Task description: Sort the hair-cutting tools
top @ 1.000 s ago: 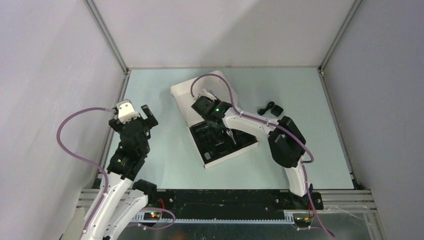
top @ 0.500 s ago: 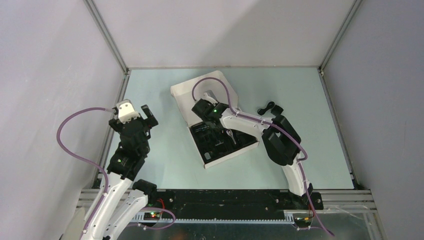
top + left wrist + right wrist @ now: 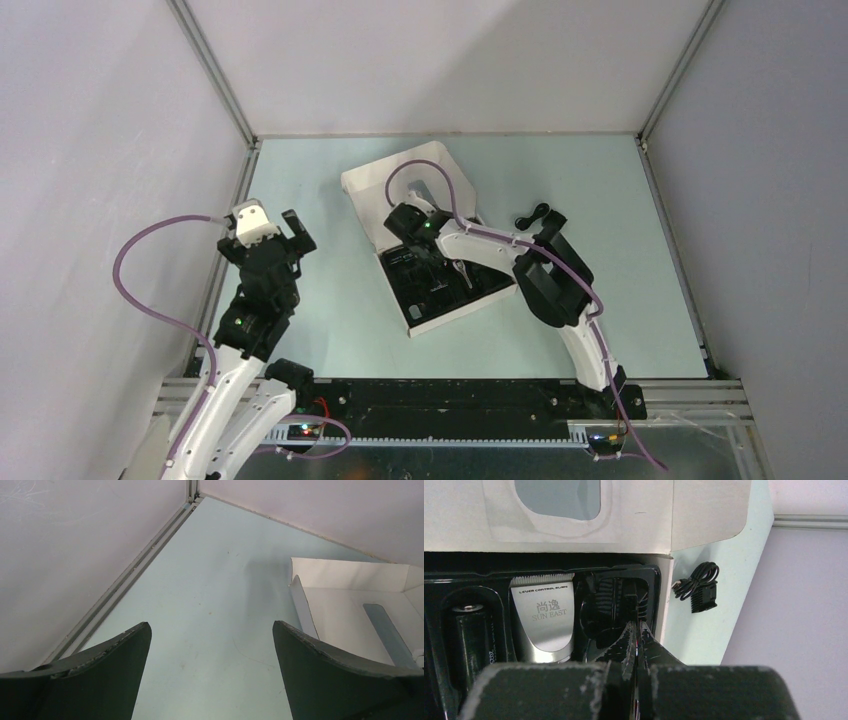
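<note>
The white box lies open with its black tray. In the right wrist view the silver-and-black clipper lies in the tray, with a black comb attachment in the slot to its right. My right gripper is shut, with its tips just over that comb slot. From above, the right gripper is low over the tray's far end. Another black attachment lies on the table right of the box and also shows in the right wrist view. My left gripper is open and empty, and in the top view it is left of the box.
A coiled black cable lies beside the loose attachment. The box lid with its window stands behind the tray. A black cylinder fills the tray's left slot. Walls enclose the table on three sides.
My right arm has shifted left and its gripper has come down closer over the tray's far end. The left arm has not moved.
</note>
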You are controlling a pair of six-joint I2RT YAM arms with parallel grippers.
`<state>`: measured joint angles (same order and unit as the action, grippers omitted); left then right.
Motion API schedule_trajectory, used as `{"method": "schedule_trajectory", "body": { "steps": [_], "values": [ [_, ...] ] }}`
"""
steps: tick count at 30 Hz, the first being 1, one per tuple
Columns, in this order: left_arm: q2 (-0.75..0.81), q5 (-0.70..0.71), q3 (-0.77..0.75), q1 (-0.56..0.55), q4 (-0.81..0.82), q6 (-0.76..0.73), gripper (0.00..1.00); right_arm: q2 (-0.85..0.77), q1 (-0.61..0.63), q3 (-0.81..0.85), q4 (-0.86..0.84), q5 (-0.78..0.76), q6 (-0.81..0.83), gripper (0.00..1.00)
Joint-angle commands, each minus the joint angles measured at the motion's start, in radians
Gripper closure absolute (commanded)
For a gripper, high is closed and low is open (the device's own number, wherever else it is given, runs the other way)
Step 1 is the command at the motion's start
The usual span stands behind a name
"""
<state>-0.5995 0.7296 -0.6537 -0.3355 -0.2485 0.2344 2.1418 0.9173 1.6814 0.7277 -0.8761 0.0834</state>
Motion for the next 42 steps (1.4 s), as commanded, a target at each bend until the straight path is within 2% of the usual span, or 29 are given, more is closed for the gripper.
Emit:
{"method": "schedule_trajectory", "body": {
  "steps": [1, 6, 9, 14, 19, 23, 28, 42],
  "values": [
    [0.012, 0.008, -0.005, -0.004, 0.027, -0.018, 0.02, 0.027, 0.014, -0.006, -0.024, -0.041, 0.01, 1.0],
    [0.014, 0.007, -0.004, -0.004, 0.028, -0.018, 0.02, 0.034, 0.025, 0.003, -0.014, 0.001, -0.002, 1.0],
    [0.015, 0.007, -0.003, -0.004, 0.028, -0.017, 0.02, 0.03, 0.025, 0.016, 0.001, 0.035, -0.014, 0.96],
    [0.015, 0.005, -0.004, -0.004, 0.028, -0.018, 0.02, 0.003, 0.014, 0.038, 0.027, 0.093, -0.039, 0.84],
    [0.015, 0.004, -0.003, -0.004, 0.029, -0.02, 0.02, -0.048, -0.001, 0.052, 0.046, 0.148, -0.07, 0.68],
    [0.014, 0.003, -0.003, -0.004, 0.028, -0.02, 0.02, -0.101, -0.018, 0.052, 0.059, 0.194, -0.09, 0.61],
    [0.011, 0.001, -0.003, -0.004, 0.03, -0.02, 0.02, -0.159, -0.064, 0.026, 0.045, 0.279, -0.138, 0.6],
    [-0.001, -0.002, -0.003, -0.004, 0.03, -0.02, 0.02, -0.188, -0.176, -0.061, -0.046, 0.466, -0.203, 0.66]
  ]
}}
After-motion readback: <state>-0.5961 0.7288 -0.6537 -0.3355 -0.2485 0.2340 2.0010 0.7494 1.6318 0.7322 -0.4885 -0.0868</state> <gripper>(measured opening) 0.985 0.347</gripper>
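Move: The right hand holds a black comb over the box's far right pocket, whose middle lies about 1 cm left of the hand and 2 cm below. The clipper head is some 5 cm left and 2 cm back. Outside the box, the coiled cable lies roughly 15 cm right and 4 ahead, a loose comb 19 right and 2 ahead, both about 5 lower. From the left hand, the pocket is around 35 cm right, 11 ahead and 18 below. The right fingers let go of the black comb in the far right pocket, opening to a bit over a third as the hand sinks about 2 cm and eases back and left. Freed, the hand lifts some 4 cm, shifts right and forward, then dips again by about 2 cm, still part-open, over the pocket's near right side; the wrist rolls about 25 degrees, left side up. ##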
